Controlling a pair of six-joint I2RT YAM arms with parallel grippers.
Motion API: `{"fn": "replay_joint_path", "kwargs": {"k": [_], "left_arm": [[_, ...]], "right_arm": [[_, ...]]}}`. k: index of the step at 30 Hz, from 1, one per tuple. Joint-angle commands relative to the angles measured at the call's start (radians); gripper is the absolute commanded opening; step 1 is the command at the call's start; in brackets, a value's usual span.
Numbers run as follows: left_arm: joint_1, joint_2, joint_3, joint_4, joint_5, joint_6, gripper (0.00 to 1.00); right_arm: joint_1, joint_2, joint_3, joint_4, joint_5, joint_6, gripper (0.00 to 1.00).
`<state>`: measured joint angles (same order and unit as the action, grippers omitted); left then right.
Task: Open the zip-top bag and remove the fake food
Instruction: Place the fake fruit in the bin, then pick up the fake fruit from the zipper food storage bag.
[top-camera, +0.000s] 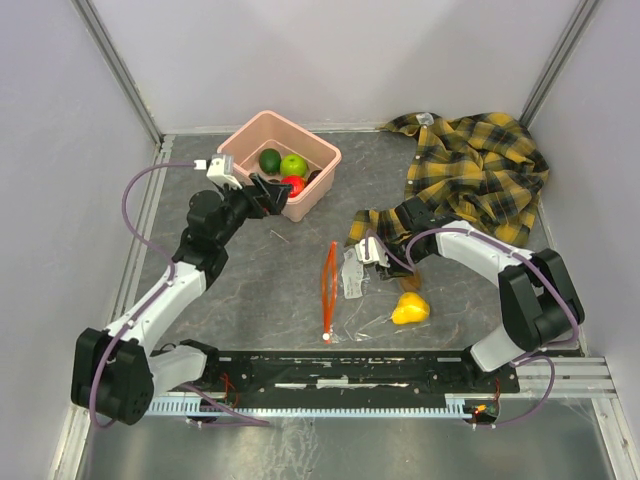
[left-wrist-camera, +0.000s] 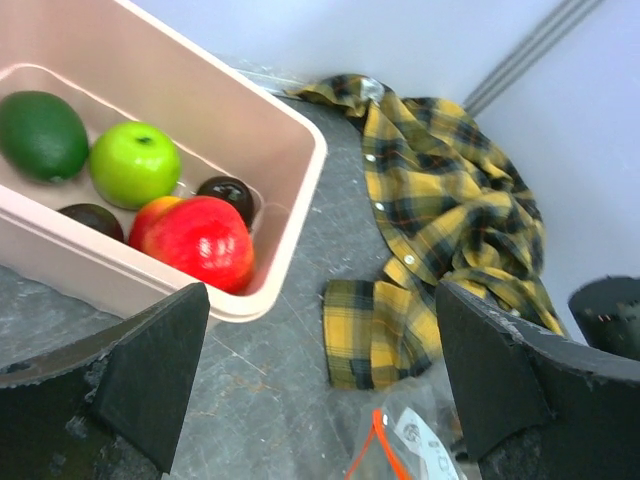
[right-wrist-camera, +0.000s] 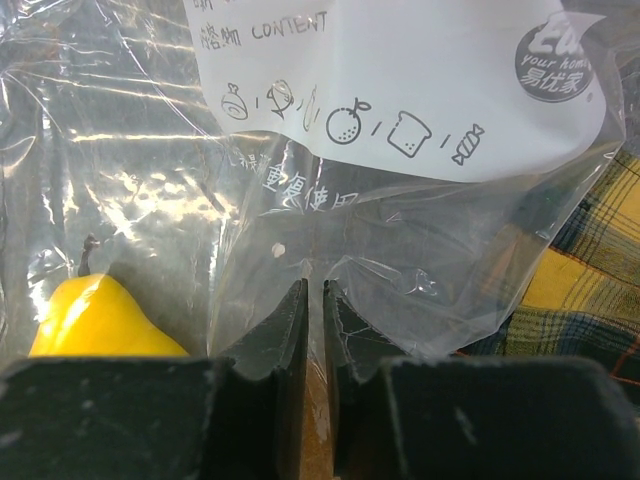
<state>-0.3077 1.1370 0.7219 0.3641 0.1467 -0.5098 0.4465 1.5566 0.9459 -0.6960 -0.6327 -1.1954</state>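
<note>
The clear zip-top bag (top-camera: 352, 285) lies at mid-table, its orange-red zip strip (top-camera: 328, 288) to its left. My right gripper (top-camera: 365, 254) is shut on a fold of the bag's plastic (right-wrist-camera: 400, 210), and its fingertips (right-wrist-camera: 298, 305) pinch the film. A yellow fruit (top-camera: 410, 308) lies at the bag's near right and shows through the plastic in the right wrist view (right-wrist-camera: 100, 322). My left gripper (top-camera: 283, 195) is open and empty at the front of the pink tub (top-camera: 320, 150). The tub holds a dark green fruit (left-wrist-camera: 40, 135), a light green fruit (left-wrist-camera: 135, 163) and a red fruit (left-wrist-camera: 200, 240), plus dark brown ones.
A yellow-and-black plaid shirt (top-camera: 470, 170) is heaped at the back right, and one sleeve reaches toward the bag (left-wrist-camera: 380, 335). Grey walls close in the back and both sides. A metal rail runs along the near edge (top-camera: 350, 370).
</note>
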Motion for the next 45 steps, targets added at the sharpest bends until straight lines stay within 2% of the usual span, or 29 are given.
{"fn": "replay_joint_path", "kwargs": {"k": [1, 7, 11, 21, 34, 45], "left_arm": [[0.007, -0.041, -0.04, 0.145, 0.156, -0.052, 0.99], [0.003, -0.049, -0.088, 0.151, 0.319, -0.136, 0.93], [-0.033, -0.068, -0.135, 0.156, 0.367, -0.16, 0.9], [-0.192, -0.119, -0.233, 0.019, 0.278, -0.083, 0.74], [-0.222, -0.121, -0.363, -0.003, 0.266, -0.109, 0.65], [-0.26, -0.048, -0.413, 0.088, 0.27, -0.139, 0.58]], "right_arm": [[-0.005, -0.043, 0.031, -0.004, -0.041, -0.017, 0.19], [-0.005, -0.058, 0.031, -0.006, -0.041, -0.02, 0.21], [-0.006, -0.072, 0.027, -0.004, -0.042, -0.022, 0.25], [-0.009, -0.116, 0.033, -0.049, -0.055, -0.065, 0.35], [-0.02, -0.164, 0.056, -0.166, -0.083, -0.168, 0.44], [-0.044, -0.197, 0.06, -0.249, -0.106, -0.265, 0.5]]}}
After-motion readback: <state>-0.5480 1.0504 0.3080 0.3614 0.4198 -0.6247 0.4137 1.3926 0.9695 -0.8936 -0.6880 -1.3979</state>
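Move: Off to the left hand's right and behind it, inside the bag, lies the brown fruit: about 29 cm right, 17 cm back and 23 cm below. The yellow fruit sits some 6 cm nearer the base than the brown one, and the bag's red zip edge lies about 11 cm right and 18 cm back of the left hand. The bin's middle is roughly 9 cm ahead. From the right hand, the brown fruit is about 3 cm right and 1 cm back, the yellow one 7 cm back. Leaving the bin empty, the left hand swings back and to its right towards the bag's zip edge, turning clockwise nearly 30 degrees, then mostly sinks, tipping fingers-down. It ends some 15 cm back, 15 cm lower and 7 cm right, with fingers narrowed from wide open to a little over half. Beside the brown fruit, the right hand rises about 5 cm, easing back slightly and opening its nearly shut fingers to half. ##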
